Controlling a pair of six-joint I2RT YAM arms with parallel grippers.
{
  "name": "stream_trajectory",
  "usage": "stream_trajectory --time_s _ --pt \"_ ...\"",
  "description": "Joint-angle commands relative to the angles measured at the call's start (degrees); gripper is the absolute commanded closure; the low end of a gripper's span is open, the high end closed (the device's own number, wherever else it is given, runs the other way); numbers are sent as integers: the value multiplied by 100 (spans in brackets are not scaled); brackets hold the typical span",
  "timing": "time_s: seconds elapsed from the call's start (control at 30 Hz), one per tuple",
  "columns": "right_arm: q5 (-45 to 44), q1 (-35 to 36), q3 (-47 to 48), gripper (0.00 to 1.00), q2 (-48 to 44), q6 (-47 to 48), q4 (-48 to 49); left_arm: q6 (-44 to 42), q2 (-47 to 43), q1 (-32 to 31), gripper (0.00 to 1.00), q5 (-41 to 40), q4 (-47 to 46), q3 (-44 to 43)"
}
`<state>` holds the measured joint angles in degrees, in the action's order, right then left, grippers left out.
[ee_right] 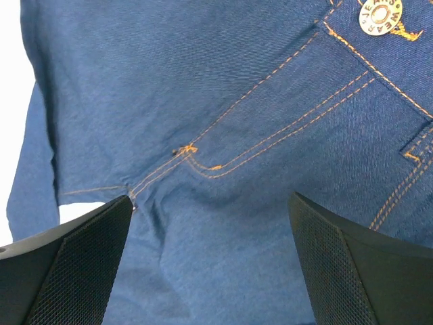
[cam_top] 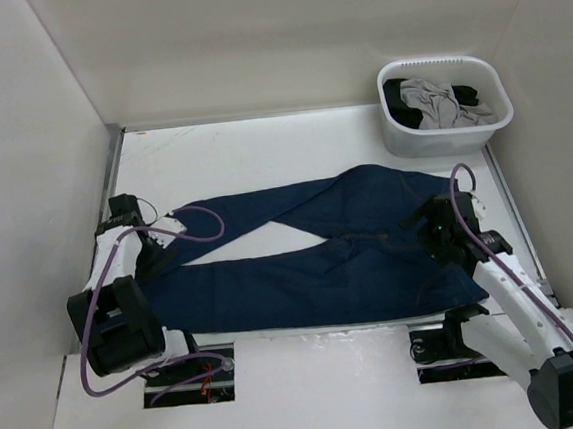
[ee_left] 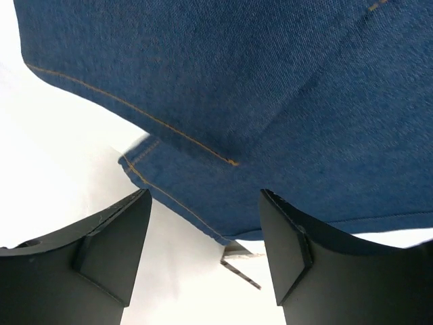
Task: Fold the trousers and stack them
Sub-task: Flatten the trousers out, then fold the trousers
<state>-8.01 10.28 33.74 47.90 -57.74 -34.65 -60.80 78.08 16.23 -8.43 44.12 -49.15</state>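
Observation:
The dark blue denim trousers [cam_top: 311,263] lie spread flat on the white table, legs pointing left and waist to the right. One leg crosses over the other. My left gripper [cam_top: 165,247] hovers at the leg ends, open, with bare table and the stitched hem [ee_left: 177,198] between its fingers [ee_left: 115,247]. My right gripper [cam_top: 431,228] is over the waist end. In the right wrist view the right gripper [ee_right: 210,267] is wide open just above the crotch seam [ee_right: 186,152], holding nothing. A metal button [ee_right: 380,15] shows at the top right.
A white plastic basket [cam_top: 400,136] stands at the back right, holding a light grey garment [cam_top: 435,101] and a black garment [cam_top: 403,116]. Cream walls close in the table on the left, back and right. The arm bases sit at the near edge.

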Motion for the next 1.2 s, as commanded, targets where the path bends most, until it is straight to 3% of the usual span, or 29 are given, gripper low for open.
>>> stream_trajectory --time_s 0.0,0.13,0.33,0.47,0.57,0.67,0.73,0.83,0.9,1.03,1.17 --pt "-25 57 -130 0 193 -54 662 -257 145 60 37 16 -97 -279" --pt "-156 -145 -183 0 457 -194 434 -687 654 -80 37 -115 535 -666" --pt "-499 -382 -52 0 606 -370 468 -1285 1726 -344 40 -1230 1213 -1106" --pt "-798 -505 124 0 598 -300 425 -1461 1842 -396 41 -1390 1319 -1106" --pt "-1088 -777 579 0 956 348 512 -1558 1842 -537 40 -1556 1293 -957" --pt "-1177 -831 1387 0 1895 1700 801 -1611 1947 -634 41 -1688 1248 -878" --pt "-1159 -822 1880 0 2537 2343 829 -1585 2079 -643 49 -1759 1292 -938" --pt "-1010 -822 2513 0 3504 2986 890 -1401 2237 -617 82 -1715 1468 -1149" --pt "-1001 -883 2778 0 4006 3127 899 -1243 2281 -538 92 -1689 1503 -1307" --pt "-1150 -1252 3112 0 4666 3137 881 -891 2080 -344 99 -1321 1170 -1746" --pt "-1150 -1656 3551 0 5228 3093 803 -548 1834 -81 100 -952 941 -2274"
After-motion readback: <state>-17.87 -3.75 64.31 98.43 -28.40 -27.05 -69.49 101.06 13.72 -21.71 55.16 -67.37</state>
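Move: The waistband's far corner lies some 16 cm ahead of the right hand, 12 cm to its right and 8 cm below. The waist button is level with that hand, 7 cm right; the laundry basket stands about 24 cm beyond the corner. For the left hand, the far leg's cuff is roughly 6 cm ahead, 2 cm left and 4 cm below, with the near leg's cuff 15 cm back and 16 cm left. The open right hand swings about 14 cm forward, 10 right towards the waistband's far corner; left dips, tilts, shuts. ##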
